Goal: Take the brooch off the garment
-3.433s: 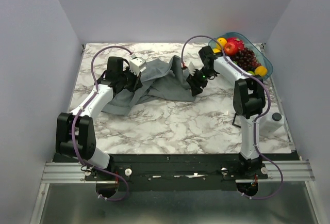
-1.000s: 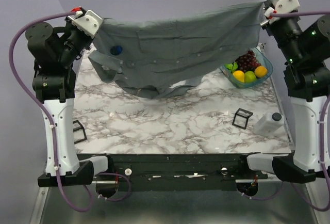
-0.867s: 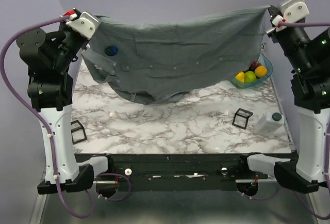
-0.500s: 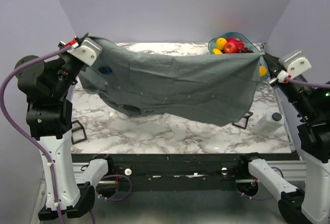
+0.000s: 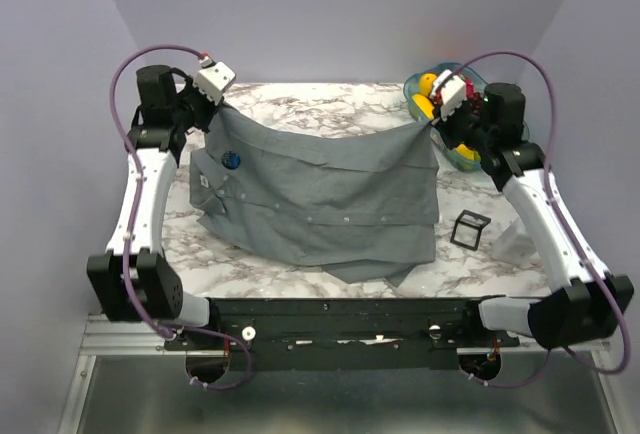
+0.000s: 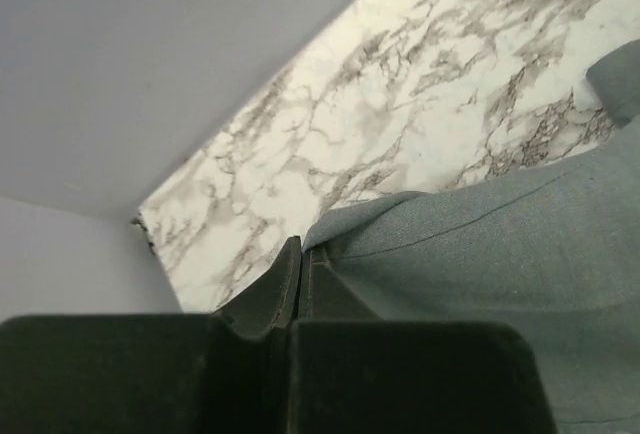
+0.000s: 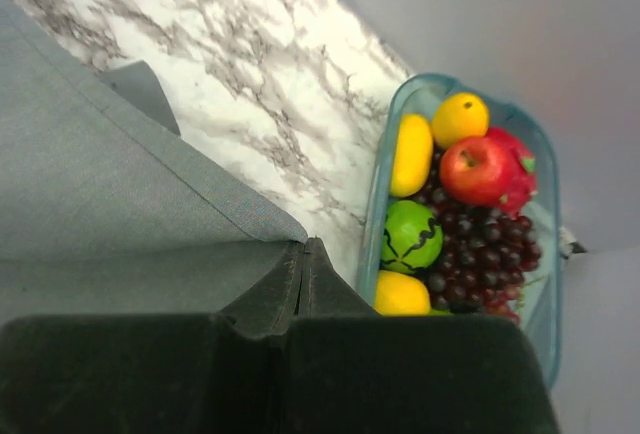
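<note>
The grey garment (image 5: 320,194) hangs between my two grippers over the marble table, buttons facing up. The small blue brooch (image 5: 232,161) is pinned near its upper left part. My left gripper (image 5: 213,106) is shut on the garment's far left corner. My right gripper (image 5: 432,122) is shut on the far right corner. In the left wrist view the left gripper (image 6: 301,254) pinches the edge of the garment (image 6: 480,264). In the right wrist view the right gripper (image 7: 304,249) pinches a corner of the garment (image 7: 100,174). Neither wrist view shows the brooch.
A teal fruit bowl (image 5: 408,86) stands at the back right, right behind my right gripper; its rim (image 7: 385,154) is next to the fingers. A black wire-frame cube (image 5: 468,228) and a white bottle (image 5: 510,244) sit right of the garment.
Both arms have come down and moved back. The garment, hanging stretched in the air between them before, now hangs lower over the table. Both grips stay shut.
</note>
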`<state>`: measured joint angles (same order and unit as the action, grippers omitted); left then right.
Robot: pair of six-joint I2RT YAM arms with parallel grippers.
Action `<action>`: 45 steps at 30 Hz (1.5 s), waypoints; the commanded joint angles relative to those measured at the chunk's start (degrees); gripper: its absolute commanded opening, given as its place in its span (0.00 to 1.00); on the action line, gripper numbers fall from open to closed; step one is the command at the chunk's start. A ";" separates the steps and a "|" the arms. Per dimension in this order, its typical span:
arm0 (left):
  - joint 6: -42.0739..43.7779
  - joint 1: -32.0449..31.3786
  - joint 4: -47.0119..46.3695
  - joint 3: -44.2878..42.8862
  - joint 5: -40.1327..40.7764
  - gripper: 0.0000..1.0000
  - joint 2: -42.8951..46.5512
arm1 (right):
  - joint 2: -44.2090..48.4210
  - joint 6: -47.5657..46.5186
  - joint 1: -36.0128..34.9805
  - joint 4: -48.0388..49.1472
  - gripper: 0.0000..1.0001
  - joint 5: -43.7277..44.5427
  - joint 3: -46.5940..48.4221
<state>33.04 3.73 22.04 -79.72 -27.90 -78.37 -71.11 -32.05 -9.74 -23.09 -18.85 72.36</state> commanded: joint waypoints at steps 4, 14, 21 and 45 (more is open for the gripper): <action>-1.13 -0.39 -3.15 -15.88 0.65 0.00 -16.37 | -14.73 -1.44 0.33 10.08 0.01 4.52 10.94; -0.69 -0.39 -6.92 -30.49 2.85 0.00 -14.10 | -20.56 1.38 0.25 10.96 0.01 11.38 33.53; -0.69 -0.39 -10.88 -30.41 3.64 0.00 -1.03 | -8.88 3.31 0.16 9.74 0.01 11.56 35.31; 1.50 -0.39 -10.09 -24.52 2.94 0.00 15.97 | 13.11 3.76 0.24 3.13 0.01 7.51 31.19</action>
<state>32.88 3.36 12.71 -106.32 -26.30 -59.46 -55.37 -26.44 -9.67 -21.08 -11.79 106.54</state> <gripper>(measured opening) 0.011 0.012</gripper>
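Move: The brooch sits on the hanging garment about 8 cm back of the left hand, 2 cm to its right and 9 cm below; from the right hand it lies roughly 44 cm left, 5 cm back and 7 cm down. The fruit basket stands some 15 cm ahead and 16 cm to the right of the right hand, about 27 cm below it, and the small black frame about 14 cm back and 12 cm right of that hand, 29 cm down. Both hands keep their pinch on the garment's upper corners and shake it out together, first swinging forward about 10 cm while dipping some 4 cm, then sweeping up and back over the table towards the bases. The fingers tip upward by about 50 degrees on the way; both hands end around 35 cm above where they began and nearly 20 cm behind, just starting to ease forward and down, still shut on the cloth. ##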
